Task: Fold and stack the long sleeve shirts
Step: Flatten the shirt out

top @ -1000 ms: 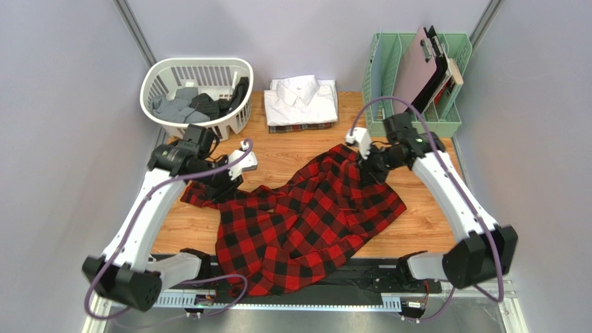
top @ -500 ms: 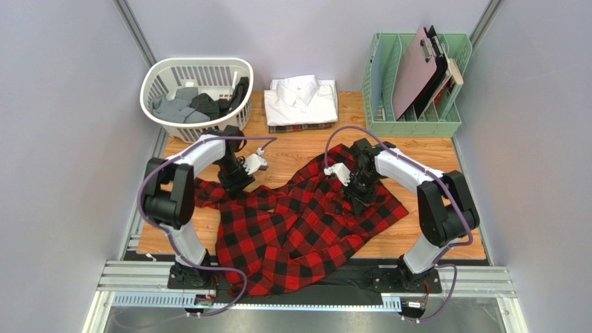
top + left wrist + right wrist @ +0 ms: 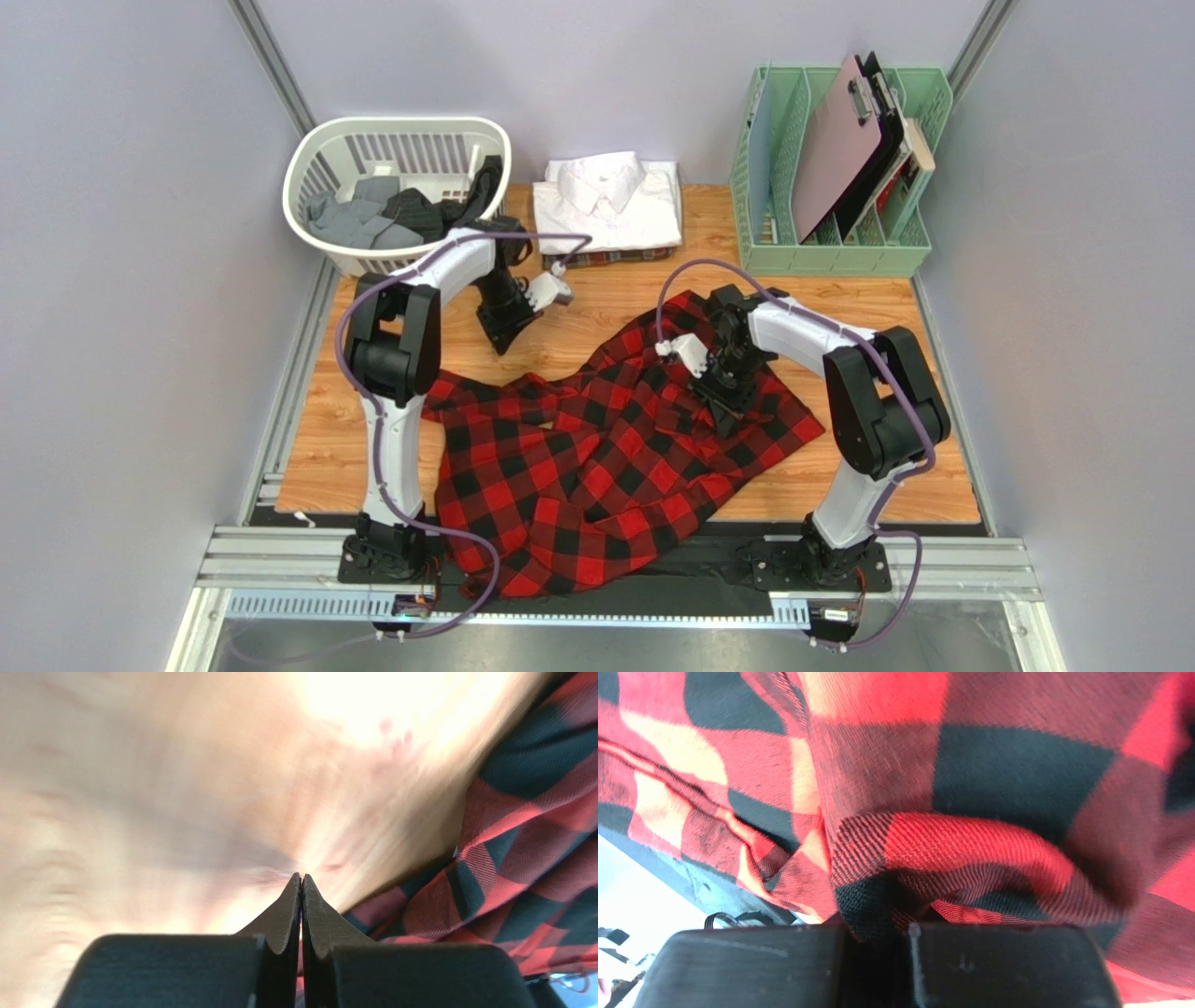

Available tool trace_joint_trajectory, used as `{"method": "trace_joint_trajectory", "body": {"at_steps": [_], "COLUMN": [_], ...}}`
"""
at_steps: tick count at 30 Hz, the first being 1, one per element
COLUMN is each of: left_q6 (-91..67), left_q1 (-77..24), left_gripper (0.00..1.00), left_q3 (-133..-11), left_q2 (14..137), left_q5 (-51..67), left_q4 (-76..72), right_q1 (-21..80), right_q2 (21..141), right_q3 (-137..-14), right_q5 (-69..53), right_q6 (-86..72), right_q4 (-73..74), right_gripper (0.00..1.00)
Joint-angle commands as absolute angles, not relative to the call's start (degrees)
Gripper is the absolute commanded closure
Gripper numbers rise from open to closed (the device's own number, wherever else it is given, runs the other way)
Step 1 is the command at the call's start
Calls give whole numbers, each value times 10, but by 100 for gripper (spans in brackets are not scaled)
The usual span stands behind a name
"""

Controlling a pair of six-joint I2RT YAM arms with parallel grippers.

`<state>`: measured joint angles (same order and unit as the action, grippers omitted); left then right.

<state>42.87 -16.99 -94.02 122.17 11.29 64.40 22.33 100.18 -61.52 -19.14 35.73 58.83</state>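
The red-and-black checked flannel shirt [image 3: 603, 448] lies spread and rumpled across the middle of the table, its hem hanging over the near edge. My right gripper [image 3: 723, 375] is pressed into its upper right part. In the right wrist view, that gripper [image 3: 878, 929] is shut on a bunched fold of the flannel [image 3: 962, 847]. My left gripper [image 3: 495, 331] hovers over bare wood just behind the shirt's left sleeve. Its tips [image 3: 302, 879] are pressed together, with the flannel [image 3: 533, 833] off to the right. A folded white shirt [image 3: 610, 200] rests on a dark plaid one [image 3: 610, 258] at the back.
A white laundry basket [image 3: 326, 151] with dark clothes stands at the back left, close to my left arm. A green file rack [image 3: 765, 154] holding clipboards stands at the back right. Grey walls close in both sides.
My left gripper has left the sleeve, moved toward the back and shut. The sleeve's end is now hidden under my left arm. The right gripper came down onto the shirt's upper right and stayed there.
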Motion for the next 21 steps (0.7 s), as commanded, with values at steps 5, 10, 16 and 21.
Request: {"method": "trace_joint_trajectory", "body": {"at_steps": [5, 10, 16, 21], "left_q6": [518, 537, 505, 420], "left_q1": [-135, -141, -188, -220], "left_gripper": [49, 38, 33, 33], "left_q3": [-1008, -885, -824, -859], "left_q2": [1162, 1107, 1121, 1166], "left_q5": [308, 262, 248, 218], "left_q4": [799, 764, 727, 674], "right_q1": [194, 194, 195, 194], "right_q2": [998, 1007, 1013, 999], "right_q3": [-661, -673, -670, -640], "right_q5": [-194, -185, -183, -179], "right_q6": [343, 339, 338, 347], "right_q4": [589, 588, 602, 599], "right_gripper": [100, 100, 100, 100]}}
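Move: The shirt's sleeve fold at its left end lies behind the empty left hand, about 9 cm back, 3 cm to its right and 1 cm lower. Beyond the hand stand the laundry basket, roughly 22 cm ahead and 15 cm left, and the folded stack, some 24 cm ahead and 17 cm right. From the right hand, already pinching cloth, the sleeve fold is about 5 cm ahead and 30 cm left; the shirt's far corner is 21 cm ahead, 5 cm left. The sleeve fold is what the left hand comes back for: its shut fingers open to about two thirds while it nudges forward and lifts off the bare wood, then it swings back over the shirt, some 10 cm in all, and sinks again, tips tilting about 15 degrees back and to the right. The right hand keeps its pinch and eases the gathered cloth about 2.5 cm forward. ##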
